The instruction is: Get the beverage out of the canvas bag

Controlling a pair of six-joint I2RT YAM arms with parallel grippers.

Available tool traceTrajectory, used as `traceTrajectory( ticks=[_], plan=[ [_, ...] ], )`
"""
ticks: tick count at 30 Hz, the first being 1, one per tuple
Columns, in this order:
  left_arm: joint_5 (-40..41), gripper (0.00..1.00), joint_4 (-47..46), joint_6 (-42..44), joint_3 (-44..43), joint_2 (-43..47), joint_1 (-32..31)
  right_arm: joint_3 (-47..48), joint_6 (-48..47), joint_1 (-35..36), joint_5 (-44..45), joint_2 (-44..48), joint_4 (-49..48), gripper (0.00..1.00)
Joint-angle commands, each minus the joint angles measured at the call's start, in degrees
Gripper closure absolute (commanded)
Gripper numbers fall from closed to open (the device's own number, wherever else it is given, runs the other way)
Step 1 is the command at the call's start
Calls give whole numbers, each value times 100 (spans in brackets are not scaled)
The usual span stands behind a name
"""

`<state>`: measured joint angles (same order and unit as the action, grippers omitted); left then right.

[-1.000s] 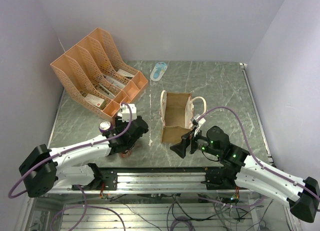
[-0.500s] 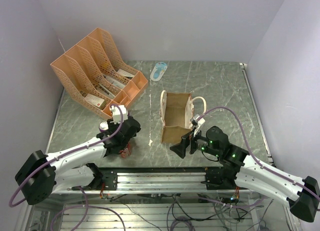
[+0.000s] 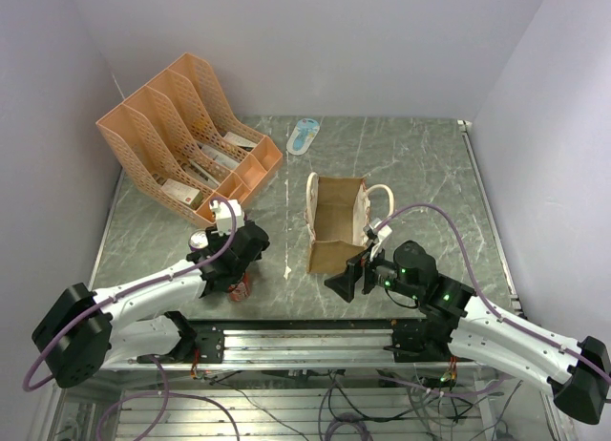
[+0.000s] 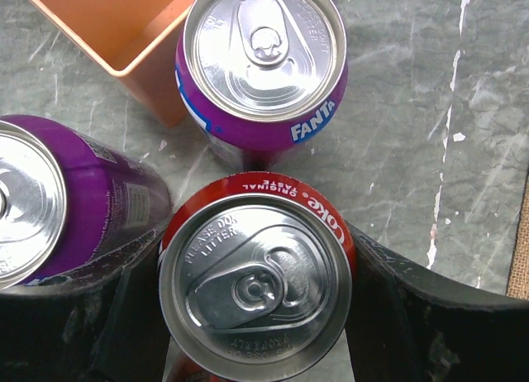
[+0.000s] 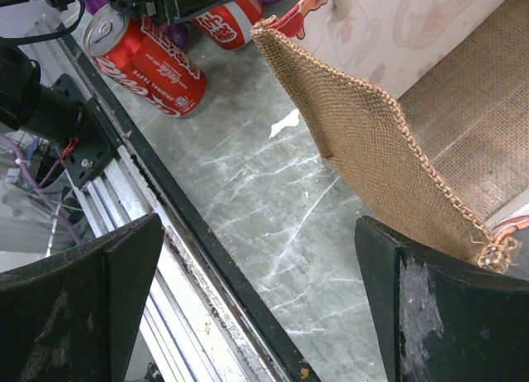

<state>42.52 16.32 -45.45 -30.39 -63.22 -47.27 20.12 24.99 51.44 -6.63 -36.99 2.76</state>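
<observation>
The canvas bag lies on the table with its open mouth up, and its inside looks empty. Its burlap edge shows in the right wrist view. My left gripper is left of the bag, shut on an upright red Coke can; a finger presses each side. My right gripper is open and empty at the bag's near edge, one finger by the bag's corner.
Two purple Fanta cans stand close around the held can. Another red Coke can stands by the front rail. The orange file rack is at the back left. A white-blue object lies at the back.
My left gripper has moved left and a little down, then held still. The right arm and the bag have not moved.
</observation>
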Motion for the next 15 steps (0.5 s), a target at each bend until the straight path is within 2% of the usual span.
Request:
traceTrajectory(
  ticks=[1,3,7,11,15],
  plan=[
    [23,42,-159,-80,-139,-32,43,-43,-30,-5,62,95,-118,0],
    [0,33,-134,-63,-164,-62,42,-30,-34,-2,80,88,-111,0],
    [-84,9,-130,-5,-199,-103,43,-26,-36,-3,66,58,-109,0],
    [-157,4,-148,58,-199,-42,42,-17,-43,-3,58,57,-101,0],
    [-253,3,-29,134,-308,101,43,30,-64,-8,25,23,-67,0]
  ],
)
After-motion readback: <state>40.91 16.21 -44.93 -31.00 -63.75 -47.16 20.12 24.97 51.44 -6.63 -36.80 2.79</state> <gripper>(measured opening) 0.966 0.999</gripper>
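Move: The red Coke can, upright, is still clasped between the left hand's fingers, its middle about 2 cm below the hand point. One purple can stands some 7 cm straight ahead of the hand, another about 8 cm to its left and 1 cm ahead; a second Coke can is roughly 10 cm straight back, all some 3 cm lower. From the right hand the clasped can lies around 35 cm left, 11 cm ahead and 8 cm lower. The left hand stays in place, drifting right about half a centimetre, and opens wide, letting go of the Coke can. ##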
